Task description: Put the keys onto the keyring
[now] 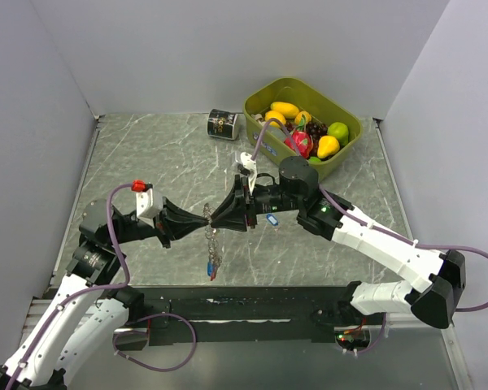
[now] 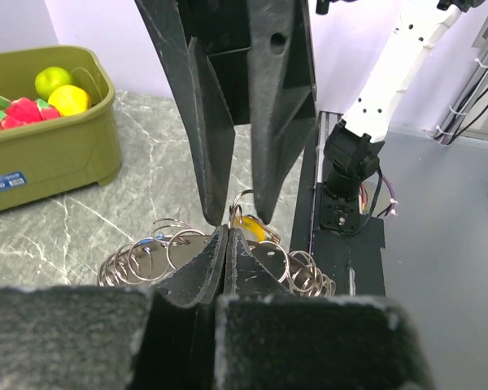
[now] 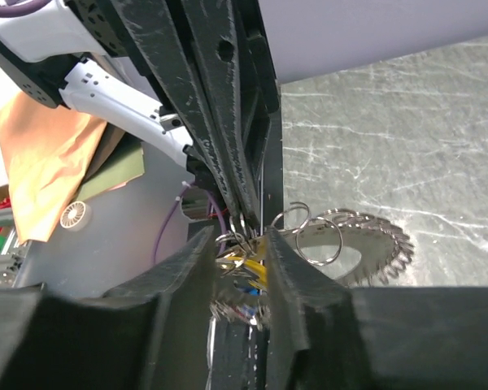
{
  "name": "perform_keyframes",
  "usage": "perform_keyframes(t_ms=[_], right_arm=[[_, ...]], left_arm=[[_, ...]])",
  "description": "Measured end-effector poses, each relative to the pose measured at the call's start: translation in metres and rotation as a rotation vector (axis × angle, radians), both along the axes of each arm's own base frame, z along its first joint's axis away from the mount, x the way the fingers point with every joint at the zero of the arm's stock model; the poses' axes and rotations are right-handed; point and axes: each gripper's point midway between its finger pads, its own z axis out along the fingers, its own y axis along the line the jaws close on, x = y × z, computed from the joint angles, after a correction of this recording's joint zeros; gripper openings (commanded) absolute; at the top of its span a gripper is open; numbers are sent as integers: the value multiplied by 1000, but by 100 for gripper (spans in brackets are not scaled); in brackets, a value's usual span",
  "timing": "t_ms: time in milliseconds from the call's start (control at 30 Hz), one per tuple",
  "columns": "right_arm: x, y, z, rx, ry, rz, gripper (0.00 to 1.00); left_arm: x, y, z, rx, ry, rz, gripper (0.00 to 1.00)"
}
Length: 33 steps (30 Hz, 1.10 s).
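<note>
The keyring (image 1: 212,237) hangs above the table between the two gripper tips, a chain of silvery coils. Several keys (image 1: 211,265) with blue and red tags dangle from its low end. My left gripper (image 1: 202,220) is shut on the keyring (image 2: 142,253), whose loops spread to both sides of the jaws. A yellow tag (image 2: 250,228) shows just past the left fingertips. My right gripper (image 3: 241,248) faces the left one tip to tip, jaws a narrow gap apart around the bunched rings and yellow-tagged keys (image 3: 246,266). More coils (image 3: 354,236) fan out to its right. A blue-tagged key (image 1: 272,218) shows beside the right gripper.
An olive bin (image 1: 259,99) of toy fruit stands at the back right, also in the left wrist view (image 2: 57,154). A black can (image 1: 223,124) lies left of it. A black mat (image 1: 252,305) runs along the near edge between the arm bases.
</note>
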Motion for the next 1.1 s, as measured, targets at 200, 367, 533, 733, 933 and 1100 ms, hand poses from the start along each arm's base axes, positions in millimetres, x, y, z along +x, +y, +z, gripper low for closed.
perform_keyframes(t_ms=[200,367,533,733,933,1100], right_arm=[[3,1,-1,4,8,-16,20],[3,1,-4,0,13,-18,0],[2,1,-5,-5,15,-18,0],[2,-1,-8,-34,9,-20,0],[5,-4,-10,-92,-9,-36,0],[9,-13,-13,-151,-41,-50,0]], left_arm=[[-1,0,4,-13,-17,0,1],[0,0,4,-20,-6,7,1],[1,1,3,-19,-3,11,1],[0,1,-1,-7,16,11,12],[0,3,-2,22,21,24,40],[-3,6,8,45,3,32,55]])
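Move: The keyring hangs edge-on from the left hand's shut fingertips, its middle about 5 cm straight below them. From the right hand, whose part-open fingers are already around the small wire loop at its top, that middle lies about 1 cm left and 5 cm below. From the right hand, the yellow tag is about 1 cm back, level sideways and 2 below; the hanging blue tag some 2 back, level sideways and 12 below. The keyring's small top loop is passed across: the right fingers shut on it almost in place while the left still holds it. The left then opens to about half, staying put apart from a rise of roughly 1 cm. The right keeps its pinch and, tilting slightly, eases about 2 cm down and to the right, a little forward too, away from the left fingertips. ##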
